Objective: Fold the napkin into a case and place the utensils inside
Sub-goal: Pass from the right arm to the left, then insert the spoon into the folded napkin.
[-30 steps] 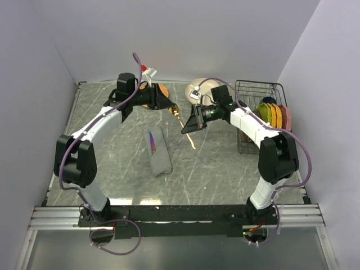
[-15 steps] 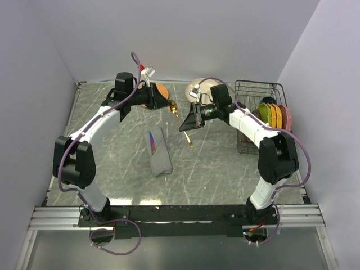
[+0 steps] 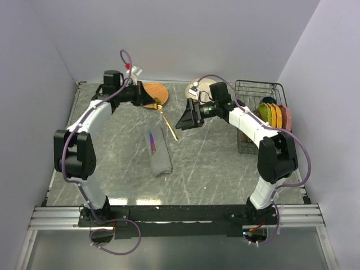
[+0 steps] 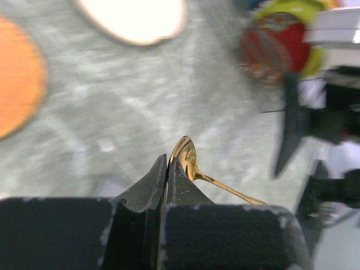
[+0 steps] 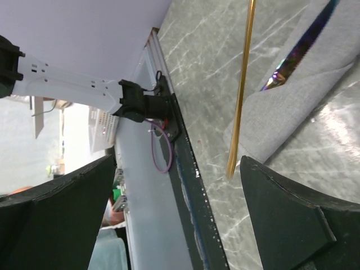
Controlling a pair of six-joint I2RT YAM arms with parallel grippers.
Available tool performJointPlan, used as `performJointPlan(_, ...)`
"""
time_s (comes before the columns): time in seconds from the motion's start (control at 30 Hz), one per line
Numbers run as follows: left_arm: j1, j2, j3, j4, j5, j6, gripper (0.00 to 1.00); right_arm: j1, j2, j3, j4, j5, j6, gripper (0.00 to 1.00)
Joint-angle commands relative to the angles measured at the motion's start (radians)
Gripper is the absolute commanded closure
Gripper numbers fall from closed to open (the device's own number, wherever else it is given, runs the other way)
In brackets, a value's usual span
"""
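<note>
The napkin lies folded as a narrow grey case [image 3: 160,152] at mid-table, with the purple knife [image 3: 152,142] poking out of its far end. My left gripper [image 3: 151,100] is at the back by the orange mat, shut on the bowl of the gold spoon [image 3: 169,122]. The spoon's handle slants toward the case. In the left wrist view the fingertips [image 4: 175,169] pinch the spoon [image 4: 188,156]. My right gripper [image 3: 185,119] is open and empty, to the right of the spoon. The right wrist view shows the spoon handle [image 5: 243,84], the knife [image 5: 304,45] and the case [image 5: 315,95].
The round orange mat [image 3: 154,93] and a cream plate [image 3: 201,86] lie at the back. A wire rack [image 3: 254,115] with coloured plates [image 3: 274,115] stands at the right. Grey walls close in the left, back and right sides.
My left gripper has swung left and back toward the orange mat, carrying the spoon with it. My right gripper has shifted slightly left and stays open.
</note>
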Motion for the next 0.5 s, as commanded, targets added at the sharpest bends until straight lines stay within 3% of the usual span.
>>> performJointPlan(0.0,0.084,0.069,0.090,-0.132,0.015,0.265,0.99,-0.019,0.034,0.060,-0.110,0.061,-0.136,0.00)
performJointPlan(0.1,0.107,0.100,0.098,-0.159,0.003,0.351,0.99,-0.016,0.018,0.031,-0.164,0.124,-0.274,0.01)
performJointPlan(0.2,0.113,0.125,0.098,-0.165,-0.011,0.390,0.99,-0.016,-0.020,-0.042,-0.171,0.198,-0.429,0.17)
performJointPlan(0.3,0.127,0.160,0.095,-0.157,-0.020,0.424,0.99,0.004,-0.069,-0.125,-0.181,0.253,-0.604,0.46)
performJointPlan(0.47,0.148,0.240,0.163,-0.188,0.000,0.477,0.99,0.105,-0.184,-0.299,-0.135,0.365,-0.857,0.59)
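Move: The folded napkin, where the held spoon is to go, lies with its middle about 7 cm back of the left hand, about 1 cm to its right and 21 cm below. The knife lies on it, roughly 4 cm back and 2 cm left of this hand; the woven mat is some 19 cm ahead and 4 cm left, down on the table. From the right hand the napkin is about 6 cm ahead, 8 cm left and 20 cm below. The gold spoon, still pinched near its bowl by the shut left fingers, is carried down about 9 cm and left about 7, somewhat forward too, first sideways and then mostly down, the fingers dipping slightly more. The empty right hand, already free of the handle, sinks about 10 cm and draws right, away from the spoon, its fingers closing to under half open and tipping downward. ##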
